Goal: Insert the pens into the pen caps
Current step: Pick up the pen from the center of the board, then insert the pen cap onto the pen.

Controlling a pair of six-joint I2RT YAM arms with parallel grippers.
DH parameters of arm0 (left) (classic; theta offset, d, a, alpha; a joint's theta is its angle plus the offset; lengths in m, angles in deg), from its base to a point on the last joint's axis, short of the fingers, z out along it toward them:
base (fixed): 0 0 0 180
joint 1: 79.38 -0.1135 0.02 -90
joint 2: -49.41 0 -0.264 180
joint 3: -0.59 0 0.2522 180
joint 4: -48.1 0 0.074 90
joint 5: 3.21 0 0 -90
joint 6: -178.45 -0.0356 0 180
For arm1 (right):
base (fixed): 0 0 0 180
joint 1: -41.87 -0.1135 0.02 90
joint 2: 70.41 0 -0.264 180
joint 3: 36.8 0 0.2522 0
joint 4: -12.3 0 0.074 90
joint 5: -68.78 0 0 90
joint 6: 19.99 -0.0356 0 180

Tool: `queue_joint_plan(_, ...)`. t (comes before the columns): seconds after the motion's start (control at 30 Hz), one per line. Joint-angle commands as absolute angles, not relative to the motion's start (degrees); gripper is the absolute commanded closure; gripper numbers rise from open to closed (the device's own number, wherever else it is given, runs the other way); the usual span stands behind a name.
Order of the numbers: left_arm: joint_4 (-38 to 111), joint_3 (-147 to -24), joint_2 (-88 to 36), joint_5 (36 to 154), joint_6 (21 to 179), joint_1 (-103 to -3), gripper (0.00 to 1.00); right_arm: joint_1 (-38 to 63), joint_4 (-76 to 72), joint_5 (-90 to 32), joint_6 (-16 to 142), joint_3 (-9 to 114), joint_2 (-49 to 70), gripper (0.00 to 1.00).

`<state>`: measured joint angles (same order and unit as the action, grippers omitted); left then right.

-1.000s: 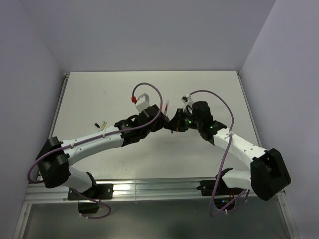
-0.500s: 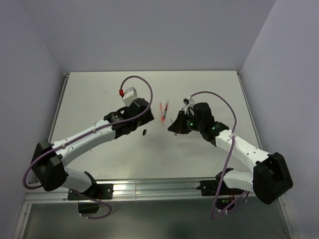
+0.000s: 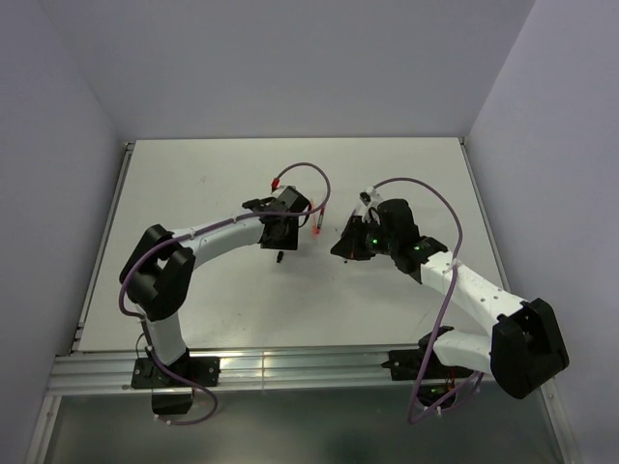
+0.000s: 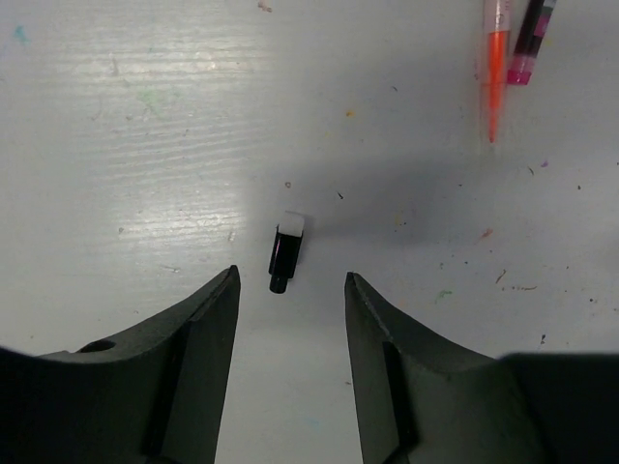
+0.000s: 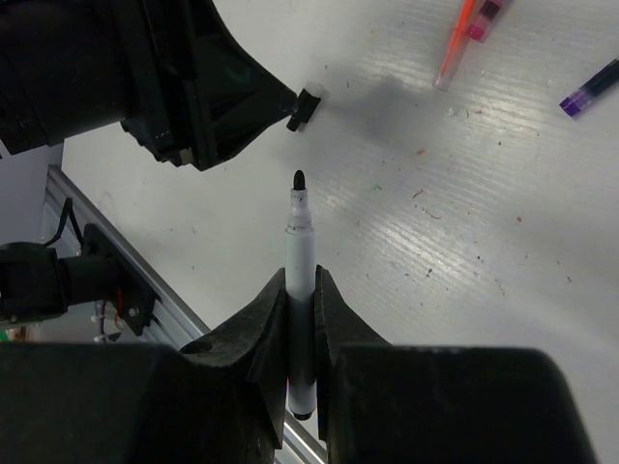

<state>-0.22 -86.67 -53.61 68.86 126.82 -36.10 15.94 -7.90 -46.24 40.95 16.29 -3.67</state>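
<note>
A short black pen cap [image 4: 285,253] with a white end lies flat on the white table, just ahead of my left gripper [image 4: 290,290]. That gripper is open and holds nothing. In the top view the cap [image 3: 279,256] shows beside the left gripper [image 3: 279,240]. My right gripper [image 5: 300,280] is shut on a white pen [image 5: 299,246]. Its bare black tip points toward the cap [image 5: 305,108], a short way off and above the table. An orange pen [image 4: 495,68] and a dark pink-ended pen [image 4: 530,43] lie side by side beyond the cap. A purple pen [image 5: 590,89] lies farther right.
The left gripper points down and the right one toward it, near the table's middle, with the right gripper [image 3: 346,244] a hand's width from the left. A metal rail [image 3: 290,362] runs along the near edge. Grey walls close in the table on three sides.
The left gripper pulled away from the right one, leaving the black cap on the table, then swung back over the cap with its jaws open. The right gripper kept its pen and barely moved.
</note>
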Motion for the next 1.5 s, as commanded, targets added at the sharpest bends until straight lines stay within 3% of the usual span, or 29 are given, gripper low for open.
queue_joint_plan(0.0, -2.04, -90.78, -55.61, 72.1, 121.23, -36.58, 0.49, 16.38, -7.7, -46.01, 41.79, 17.74, -5.46, 1.0)
queue_joint_plan(0.17, -3.54, -92.01, -58.43, 72.9, 120.79, -36.84, 0.54, 16.65, -7.53, -46.01, 41.88, 17.3, -5.46, 1.0)
queue_joint_plan(0.8, -2.84, -92.54, -62.91, 77.47, 117.63, -39.13, 0.56, 16.82, -7.44, -45.22, 42.14, 17.12, -5.02, 1.0)
queue_joint_plan(1.0, -2.48, -91.57, -63.97, 79.75, 116.75, -39.48, 0.67, 16.74, -7.7, -45.31, 42.32, 17.3, -4.85, 1.0)
queue_joint_plan(1.1, -2.22, -90.69, -64.49, 80.81, 116.75, -39.57, 0.87, 16.91, -7.88, -45.31, 42.58, 17.39, -4.5, 1.0)
queue_joint_plan(1.13, -2.05, -90.17, -64.41, 81.77, 116.83, -39.57, 1.0, 16.82, -7.88, -45.39, 42.67, 17.3, -4.58, 1.0)
queue_joint_plan(1.47, 9.36, -92.62, -47.64, 92.31, 124.91, -44.39, 1.0, 16.65, -4.9, -49.25, 43.81, 17.82, -5.46, 1.0)
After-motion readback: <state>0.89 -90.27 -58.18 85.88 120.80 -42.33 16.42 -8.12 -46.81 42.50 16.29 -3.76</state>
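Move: The black pen cap lies on the board almost straight below the left hand, about 5 cm down. The orange pen lies some 10 cm ahead of the left hand and 10 cm to its right, the pink-ended pen about 12 cm ahead and 12 cm right; both are also on the board. From the right hand, which holds the white marker, the cap is about 16 cm left, 5 cm ahead and 13 cm down. The black cap, lying free on the board, is taken by the left hand: half-open fingers sink about 4.5 cm around it, slowing near the board while the wrist tips some 10 degrees steeper. They then pinch it across its dark body and carry it up about 3.5 cm, veering right and a little forward. The right hand stays put and keeps its grip on the white marker. ##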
